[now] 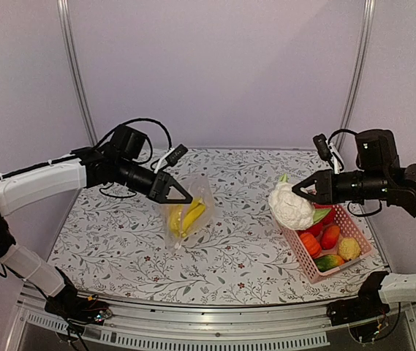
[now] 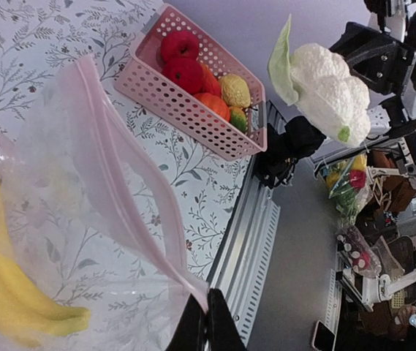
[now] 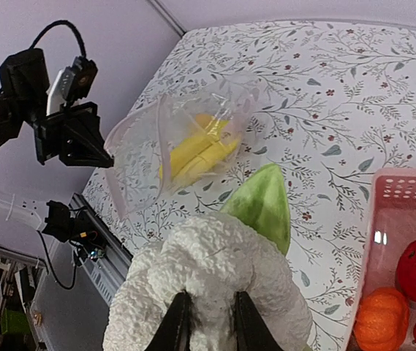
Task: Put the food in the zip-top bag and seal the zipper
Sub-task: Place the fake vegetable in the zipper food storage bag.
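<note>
The clear zip-top bag (image 1: pixel 187 210) hangs over the table's middle with a yellow banana (image 1: pixel 186 216) inside it. My left gripper (image 1: pixel 184 197) is shut on the bag's mouth. In the left wrist view its fingertips (image 2: pixel 206 322) pinch the pale pink zipper (image 2: pixel 131 172), and the banana (image 2: pixel 10 281) lies low in the bag. My right gripper (image 1: pixel 300 191) is shut on the white cauliflower (image 1: pixel 290 206) and holds it in the air beside the basket. Its fingers (image 3: pixel 182 322) press into the cauliflower (image 3: pixel 215 270), which has a green leaf. The slider tab does not show.
A pink slotted basket (image 1: pixel 343 269) at the right holds red fruits (image 1: pixel 330 235), an orange piece, a yellow one and a green one. It shows too in the left wrist view as a basket (image 2: pixel 186 110). A metal rail (image 1: pixel 215 322) runs along the table's near edge.
</note>
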You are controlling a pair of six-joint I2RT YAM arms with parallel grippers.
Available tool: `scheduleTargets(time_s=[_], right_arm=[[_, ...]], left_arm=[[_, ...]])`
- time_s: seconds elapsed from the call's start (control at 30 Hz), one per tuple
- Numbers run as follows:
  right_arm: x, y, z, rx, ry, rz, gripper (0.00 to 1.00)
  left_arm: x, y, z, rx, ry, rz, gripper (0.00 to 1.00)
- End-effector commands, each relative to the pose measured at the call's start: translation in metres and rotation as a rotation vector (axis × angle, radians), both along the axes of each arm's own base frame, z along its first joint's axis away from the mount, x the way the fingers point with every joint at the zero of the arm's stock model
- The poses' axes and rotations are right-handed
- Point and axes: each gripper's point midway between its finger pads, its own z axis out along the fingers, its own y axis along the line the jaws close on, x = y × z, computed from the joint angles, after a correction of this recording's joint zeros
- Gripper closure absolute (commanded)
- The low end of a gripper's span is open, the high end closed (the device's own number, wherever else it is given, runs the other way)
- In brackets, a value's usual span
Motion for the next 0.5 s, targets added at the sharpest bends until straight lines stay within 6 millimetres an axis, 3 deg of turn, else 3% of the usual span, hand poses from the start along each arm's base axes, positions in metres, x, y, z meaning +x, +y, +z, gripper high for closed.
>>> scheduleTargets(time_s=[0.0, 0.17, 0.27, 0.47], right_arm=[[-0.021, 0.054, 0.045, 0.137, -0.089, 0.237, 1.00], [-0.037, 0.105, 0.062, 0.218, -0.118, 0.395, 1.00], [-0.043, 0.125, 0.072, 0.268, -0.126, 0.448, 1.00], [-0.047, 0.159, 0.072, 0.327, -0.126, 0.528, 1.00]], left_arm=[[-0.017, -0.014, 0.021, -0.078, -0.035, -0.106, 1.00], [-0.030, -0.021, 0.026, -0.120, -0.015, -0.167, 1.00], [-0.037, -0.024, 0.028, -0.136, -0.004, -0.196, 1.00], [-0.045, -0.024, 0.035, -0.154, -0.015, -0.221, 1.00]])
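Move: From my right hand, which already grips the cauliflower, the bag's mouth hangs about 25 cm to the left, 4 cm ahead and 13 cm down. The bananas inside lie some 28 cm left, 6 cm ahead and 22 cm down; the basket's middle is roughly 12 cm to the right, level fore and aft, 24 cm below. From my left hand, pinching the bag's rim, the cauliflower is around 24 cm to the right, 4 cm back and slightly higher. I sweep the cauliflower left from beside the basket towards the bag's mouth, about 14 cm, easing back and up some 4 cm each and slowing, while my right wrist swings roughly 25 degrees counter-clockwise. My left hand keeps its pinch on the rim and draws it about 4 cm back, also a little up and right, turning slightly clockwise. ##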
